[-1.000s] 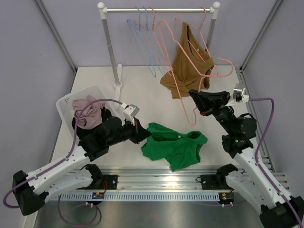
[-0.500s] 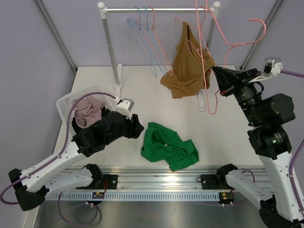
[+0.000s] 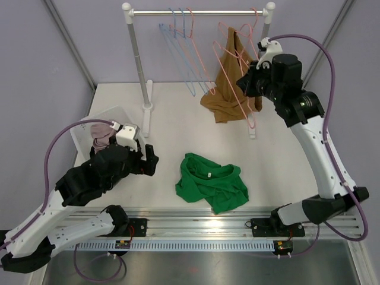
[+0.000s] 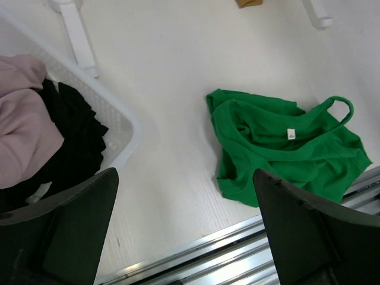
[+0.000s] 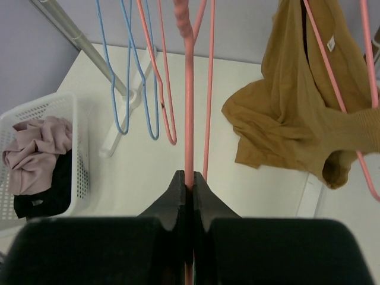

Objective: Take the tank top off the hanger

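A green tank top (image 3: pixel 211 181) (image 4: pixel 285 148) lies crumpled on the table, off any hanger. My left gripper (image 3: pixel 148 161) (image 4: pixel 184 178) hovers wide open and empty to the left of it, between it and the basket. My right gripper (image 3: pixel 246 83) (image 5: pixel 191 178) is raised by the rack and shut on the wire of a bare pink hanger (image 3: pixel 250 116) (image 5: pixel 189 119). A brown tank top (image 3: pixel 225 89) (image 5: pixel 297 101) hangs on another pink hanger right beside it.
The white rack's rail (image 3: pixel 196 12) spans the back, with blue hangers (image 3: pixel 178 35) (image 5: pixel 127 89) and another pink one on it. A white basket (image 3: pixel 80 127) (image 4: pixel 127 119) with pink and black clothes stands at the left. A metal rail runs along the near edge.
My left gripper opened and drew back to the left, leaving the green tank top on the table. My right arm swung the bare pink hanger back to the rack.
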Controlling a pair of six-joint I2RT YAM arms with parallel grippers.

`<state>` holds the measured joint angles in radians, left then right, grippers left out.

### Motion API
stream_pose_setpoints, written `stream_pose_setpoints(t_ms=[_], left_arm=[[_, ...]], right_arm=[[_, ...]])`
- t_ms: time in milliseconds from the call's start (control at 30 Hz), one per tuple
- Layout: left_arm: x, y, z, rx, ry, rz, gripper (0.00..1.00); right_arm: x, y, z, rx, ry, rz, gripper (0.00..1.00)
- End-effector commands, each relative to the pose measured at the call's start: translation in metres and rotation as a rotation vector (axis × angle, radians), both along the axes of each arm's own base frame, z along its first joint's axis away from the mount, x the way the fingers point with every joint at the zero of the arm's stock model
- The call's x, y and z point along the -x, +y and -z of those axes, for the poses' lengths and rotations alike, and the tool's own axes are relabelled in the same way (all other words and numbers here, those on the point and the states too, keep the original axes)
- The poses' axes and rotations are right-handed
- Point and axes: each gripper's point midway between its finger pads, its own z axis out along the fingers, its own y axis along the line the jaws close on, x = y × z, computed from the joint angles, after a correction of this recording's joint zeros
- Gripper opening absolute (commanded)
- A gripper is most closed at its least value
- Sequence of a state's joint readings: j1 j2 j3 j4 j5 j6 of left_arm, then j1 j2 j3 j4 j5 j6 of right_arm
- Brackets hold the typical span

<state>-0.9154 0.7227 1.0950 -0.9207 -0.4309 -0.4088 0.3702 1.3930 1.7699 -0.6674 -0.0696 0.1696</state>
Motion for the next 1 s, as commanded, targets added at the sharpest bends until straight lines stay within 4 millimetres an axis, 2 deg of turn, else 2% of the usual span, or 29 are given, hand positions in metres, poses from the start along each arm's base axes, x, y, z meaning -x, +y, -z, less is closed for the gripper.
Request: stream_pose_setpoints(t_ms=[0, 33, 233, 400, 500, 567, 733, 767, 833, 967], left_arm=[[-0.006, 0.016, 0.01, -0.061, -0.061, -0.038, 0.99], [-0.007, 0.016, 0.021, -0.074, -0.055, -0.042, 0.99], [-0.007, 0.015, 0.029, -0.077, -0.051, -0.035, 0.99], [-0.006, 0.003, 0.037, -0.07, -0.019, 0.021, 0.99], [-0.005, -0.003, 0.041, -0.069, -0.002, 0.047, 0.99], [-0.006, -0.004, 0.042, -0.069, 0.002, 0.05, 0.99], [-0.007, -0.004, 0.041, -0.053, 0.001, 0.062, 0.99], [-0.006, -0.004, 0.04, -0.049, -0.002, 0.065, 0.99], [-0.007, -0.004, 0.039, -0.04, -0.003, 0.066, 0.99], [-0.008, -0.004, 0.04, -0.039, -0.001, 0.063, 0.99]], right_arm=[[-0.025, 0.008, -0.032, 0.026, -0.091, -0.023, 0.0], [-0.042, 0.015, -0.031, 0.03, -0.09, -0.028, 0.0], [-0.103, 0.035, -0.031, 0.079, -0.094, -0.03, 0.0], [-0.135, 0.057, -0.032, 0.112, -0.147, -0.046, 0.0], [-0.156, 0.07, -0.023, 0.134, -0.19, -0.044, 0.0], [-0.165, 0.074, -0.019, 0.145, -0.207, -0.033, 0.0], [-0.176, 0.1, -0.004, 0.211, -0.241, -0.04, 0.0], [-0.173, 0.111, 0.0, 0.242, -0.25, -0.046, 0.0], [-0.173, 0.119, 0.003, 0.242, -0.253, -0.056, 0.0], [-0.174, 0.126, 0.009, 0.229, -0.244, -0.062, 0.0]])
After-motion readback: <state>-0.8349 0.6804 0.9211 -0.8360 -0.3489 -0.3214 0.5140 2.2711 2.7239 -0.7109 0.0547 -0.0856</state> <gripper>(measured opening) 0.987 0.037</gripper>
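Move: The right hand already holds the stripped pink hanger by its near side; its spot on the rod, right of the empty hangers, is about 27 cm ahead, 15 cm left and 10 cm up. The other pink hanger hangs some 20 cm ahead and 17 cm left, level with the hand; the brown tank top is about 17 cm straight ahead and 8 cm lower. From the left hand, the green tank top is level forward, 20 cm right and 24 cm down; the basket lies 10 cm ahead, 17 cm left and 20 cm down. Forward and a little left swings the right hand, about 17 cm out past the brown tank top, carrying the pink hanger towards the rod; then it sinks about 5 cm while going on left along the rod to the empty hangers, rolling its left side down some 15 degrees, fingers still shut on the wire. The left hand, open and empty, lowers about 5 cm. ##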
